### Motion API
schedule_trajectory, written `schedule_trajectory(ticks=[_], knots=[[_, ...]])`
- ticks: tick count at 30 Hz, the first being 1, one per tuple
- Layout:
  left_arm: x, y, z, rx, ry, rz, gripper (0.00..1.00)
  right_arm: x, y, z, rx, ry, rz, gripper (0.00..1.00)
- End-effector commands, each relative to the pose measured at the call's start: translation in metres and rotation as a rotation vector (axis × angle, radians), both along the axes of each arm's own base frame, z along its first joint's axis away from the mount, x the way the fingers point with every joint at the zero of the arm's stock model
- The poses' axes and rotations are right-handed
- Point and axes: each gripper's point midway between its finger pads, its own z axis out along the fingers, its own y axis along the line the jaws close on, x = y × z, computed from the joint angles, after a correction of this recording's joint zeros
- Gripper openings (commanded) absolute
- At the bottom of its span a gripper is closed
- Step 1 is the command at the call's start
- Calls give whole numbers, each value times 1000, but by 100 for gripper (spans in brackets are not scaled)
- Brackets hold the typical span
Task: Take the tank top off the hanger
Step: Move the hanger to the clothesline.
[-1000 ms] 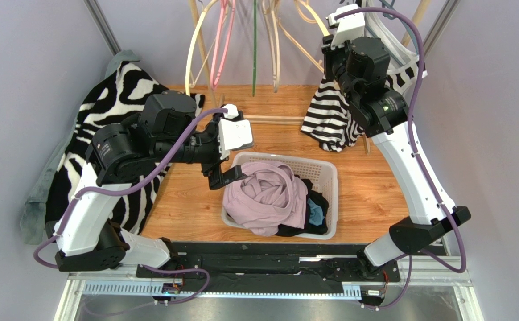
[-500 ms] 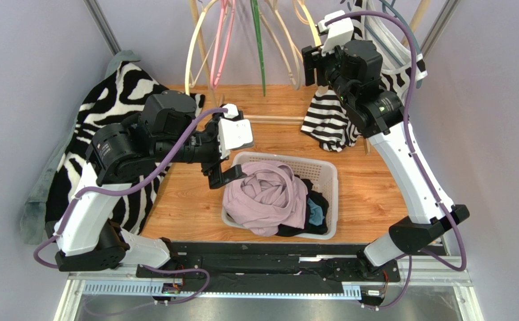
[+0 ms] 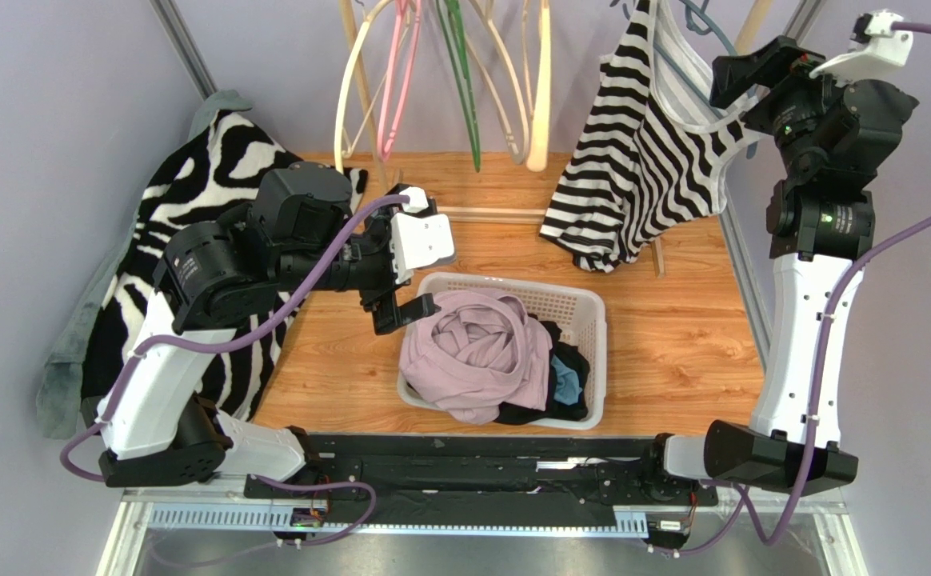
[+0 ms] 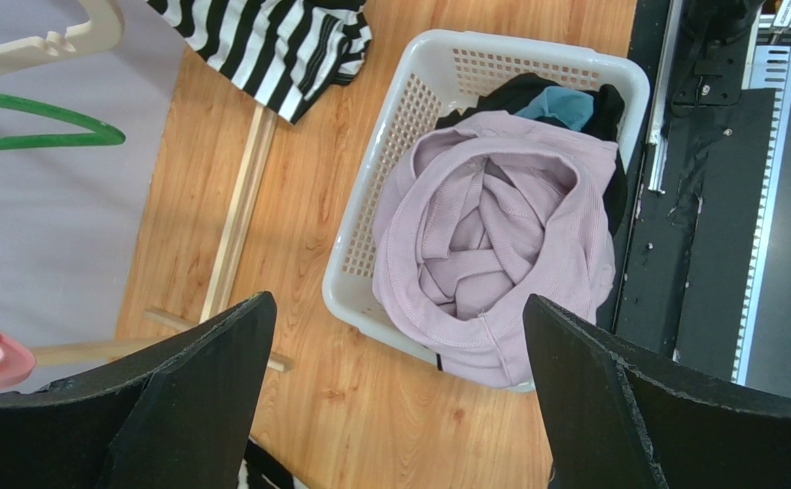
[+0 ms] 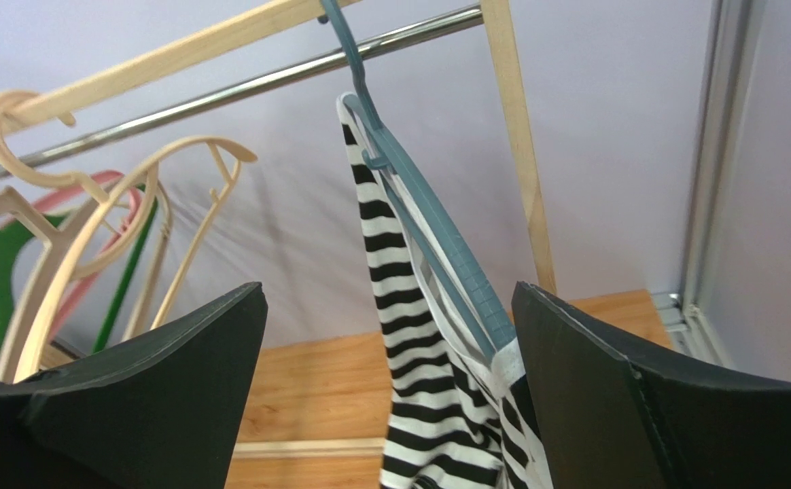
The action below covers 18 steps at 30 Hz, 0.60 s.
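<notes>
The black-and-white striped tank top (image 3: pixel 633 150) hangs on a grey-blue hanger (image 5: pixel 425 219) from the rail at the back right, and its lower end rests on the wooden table. My right gripper (image 3: pixel 741 75) is open, just right of the hanger's shoulder. In the right wrist view the tank top (image 5: pixel 410 346) and the hanger's arm lie between the spread fingers of the right gripper (image 5: pixel 389 306), touching neither. My left gripper (image 3: pixel 401 276) hovers open and empty over the left side of the basket (image 4: pixel 369 214). The tank top's hem (image 4: pixel 267 41) shows in the left wrist view.
A white basket (image 3: pixel 585 315) holds a pink garment (image 3: pixel 476 348) and dark clothes. Empty cream, pink and green hangers (image 3: pixel 470 72) hang on the rail left of the tank top. A zebra-print cloth (image 3: pixel 200 180) lies at the left. A wooden rack post (image 5: pixel 517 153) stands behind.
My right gripper has opened, and its arm has swung from in front of the tank top out to its right. The empty hangers have swayed. The left arm is still.
</notes>
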Motion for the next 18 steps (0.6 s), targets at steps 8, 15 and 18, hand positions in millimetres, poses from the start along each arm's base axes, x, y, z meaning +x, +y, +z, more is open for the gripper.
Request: schedule_trajectory(ticks=[8, 15, 18], knots=[[-1, 7, 14, -38, -62, 1, 99, 13, -14, 13, 63, -88, 52, 100], [0, 8, 14, -36, -64, 11, 99, 37, -8, -7, -6, -28, 100, 99], [1, 8, 14, -35, -66, 12, 99, 46, -9, -25, -25, 17, 87, 97]])
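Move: The near, lower end of the blue-grey hanger that carries the striped tank top lies some 9 cm ahead of the right hand, 6 cm to its right and 6 cm below. The tank top hangs about 15 cm ahead, 4 cm right and 22 cm down; the nearest empty beige hanger is roughly 12 cm ahead, 19 cm left and level. From the left hand, that hanger end is about 32 cm ahead, 41 cm right and 3 cm higher. Forward about 4 cm and down some 3 cm, the right hand closes in on the near end of the blue-grey hanger. It first dips and edges a little to the right, then reaches forward almost level and sinks again at the end, turning slightly counter-clockwise. The fingers stay wide open, one either side of the hanger's line, not yet touching it. ##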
